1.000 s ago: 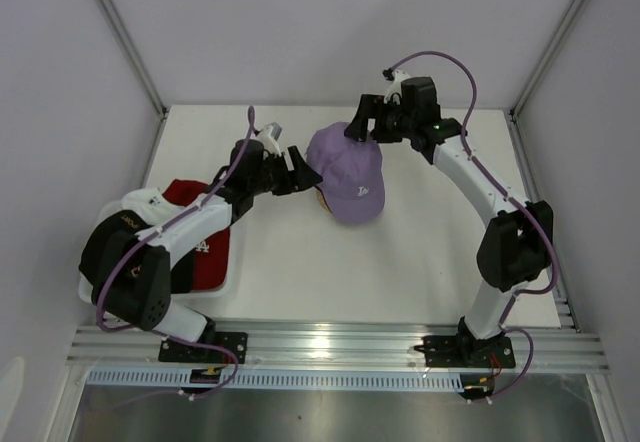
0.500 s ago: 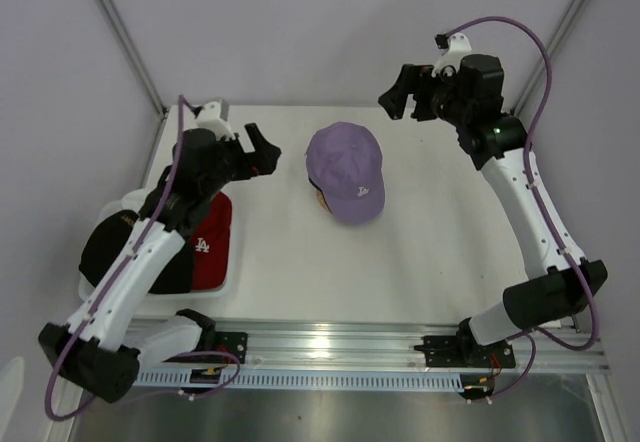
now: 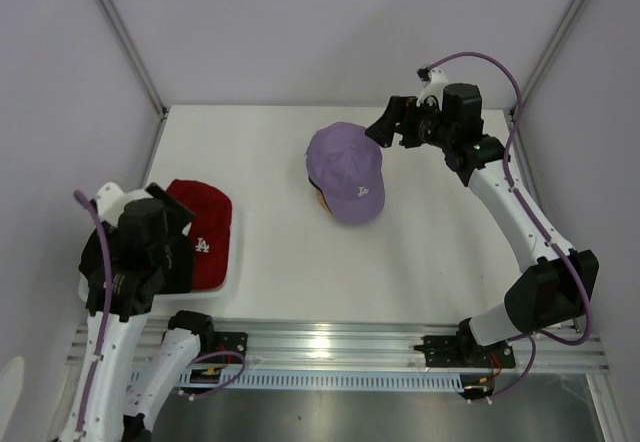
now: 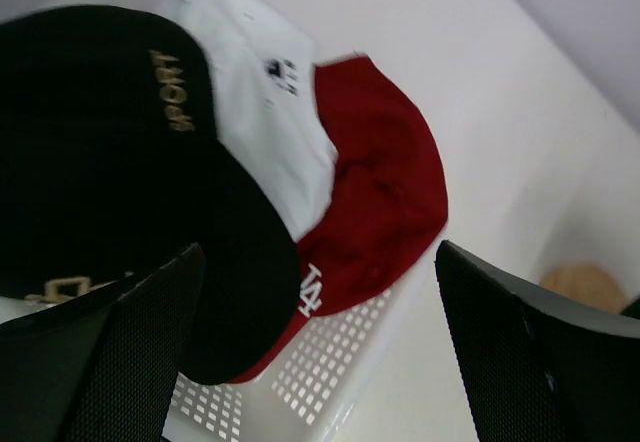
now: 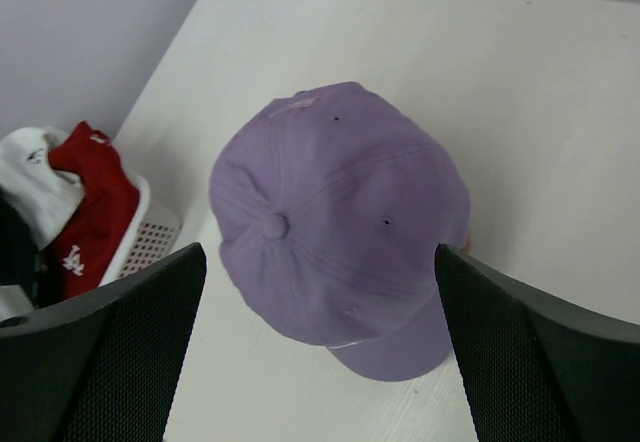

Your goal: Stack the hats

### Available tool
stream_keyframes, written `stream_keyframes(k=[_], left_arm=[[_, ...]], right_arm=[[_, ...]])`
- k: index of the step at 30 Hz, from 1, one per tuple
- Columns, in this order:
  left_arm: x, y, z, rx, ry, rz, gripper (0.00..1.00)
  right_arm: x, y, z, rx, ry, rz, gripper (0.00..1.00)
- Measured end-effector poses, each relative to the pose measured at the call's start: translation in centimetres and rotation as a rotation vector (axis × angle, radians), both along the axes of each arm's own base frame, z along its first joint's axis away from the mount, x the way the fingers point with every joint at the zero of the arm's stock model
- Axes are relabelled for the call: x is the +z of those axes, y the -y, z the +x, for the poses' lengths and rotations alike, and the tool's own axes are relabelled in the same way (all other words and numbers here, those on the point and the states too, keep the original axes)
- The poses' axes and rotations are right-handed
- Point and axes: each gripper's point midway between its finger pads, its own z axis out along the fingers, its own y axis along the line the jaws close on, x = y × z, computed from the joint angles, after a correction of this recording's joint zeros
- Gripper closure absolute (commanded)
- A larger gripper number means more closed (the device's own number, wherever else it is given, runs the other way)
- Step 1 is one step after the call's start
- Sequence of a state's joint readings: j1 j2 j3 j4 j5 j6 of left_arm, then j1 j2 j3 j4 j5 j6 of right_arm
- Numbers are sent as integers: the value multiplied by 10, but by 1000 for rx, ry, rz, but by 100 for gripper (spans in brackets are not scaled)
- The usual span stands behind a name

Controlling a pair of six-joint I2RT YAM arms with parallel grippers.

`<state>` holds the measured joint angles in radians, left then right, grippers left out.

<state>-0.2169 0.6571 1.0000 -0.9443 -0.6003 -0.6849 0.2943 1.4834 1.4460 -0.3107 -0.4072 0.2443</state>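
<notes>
A lavender cap [image 3: 345, 172] [image 5: 340, 217] rests on the wooden stand [image 3: 320, 200] at mid table, brim toward the arms. My right gripper [image 3: 385, 127] [image 5: 320, 252] hovers behind and above it, open, nothing between the fingers. At the left, a red cap with a white logo [image 3: 205, 232] [image 4: 385, 182] lies in the basket beside a white cap [image 4: 265, 102] and a black cap with gold lettering [image 4: 90, 132]. My left gripper [image 4: 320, 252] hangs open over this pile, holding nothing.
The white mesh basket [image 4: 320, 377] [image 3: 234, 267] sits at the table's near left corner. The wooden stand [image 4: 585, 287] shows at the far right of the left wrist view. Frame posts rise at the back corners.
Both grippers have left the lavender cap and opened fully. The left arm swung back over the basket. The right arm lifted away, then came back nearer the cap. The cap stayed put.
</notes>
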Motion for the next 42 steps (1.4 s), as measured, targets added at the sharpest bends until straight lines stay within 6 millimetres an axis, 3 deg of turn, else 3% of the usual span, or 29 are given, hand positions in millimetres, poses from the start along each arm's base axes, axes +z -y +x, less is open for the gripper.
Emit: stream_keyframes(k=[4,7,10,13,17,23,26,29,31,33,37,39,42], left_arm=[[8,-35,-13,214,83,-58,0],[-5,-53,-9,351,48,-110,1],[-21,-63,-10,465,4,-158,1],[-32,-74,-24,594,-15,-201,0],[-26,-91,-41,711,43,-229,1],[12,-80,-24,516,202,-212,1],[34,-70,-12,382,269,-184,0],[43,-68,-6,330,288,-147,0],[47,-67,-4,297,290,-123,1],[50,-64,0,260,292,-106,0],[48,-61,3,214,270,-83,0],[43,-62,4,206,252,-73,1],[36,-63,4,203,225,-60,0]], right_arm=[[9,-12,-5,59,12,62,1],[17,-22,-10,114,28,106,0],[20,-30,-15,153,32,122,0],[23,-45,-25,204,40,130,1],[27,-65,-40,274,43,137,1],[51,-103,-62,380,109,128,1],[69,-143,-82,479,147,134,1],[72,-194,-110,611,152,161,5],[59,-228,-129,696,112,184,10],[33,-265,-147,773,44,197,16],[-53,-331,-175,850,-169,172,26],[-98,-350,-191,855,-280,151,27],[-140,-361,-215,844,-390,140,28]])
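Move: The red hat lies in the basket about 44 cm to the right hand's left, 13 cm back and 24 cm below. The purple hat on the stand is about 8 cm left of that hand, 3 cm back and 11 cm down. The white hat sits roughly 10 cm left of the red one and 3 cm farther out; the black hat is some 16 cm left of it and 6 cm nearer. From the left hand, the red hat is about 6 cm ahead, 4 cm right and 18 cm below. Swing the right gripper about 35 cm left and 20 cm back, away from the purple hat to the red hat's right edge, rising a little before dropping steeply. Turn it some 50 degrees counter-clockwise and narrow the fingers to about three-quarters open. Shift the open left gripper left and slightly back, then return partway and raise it a little. ##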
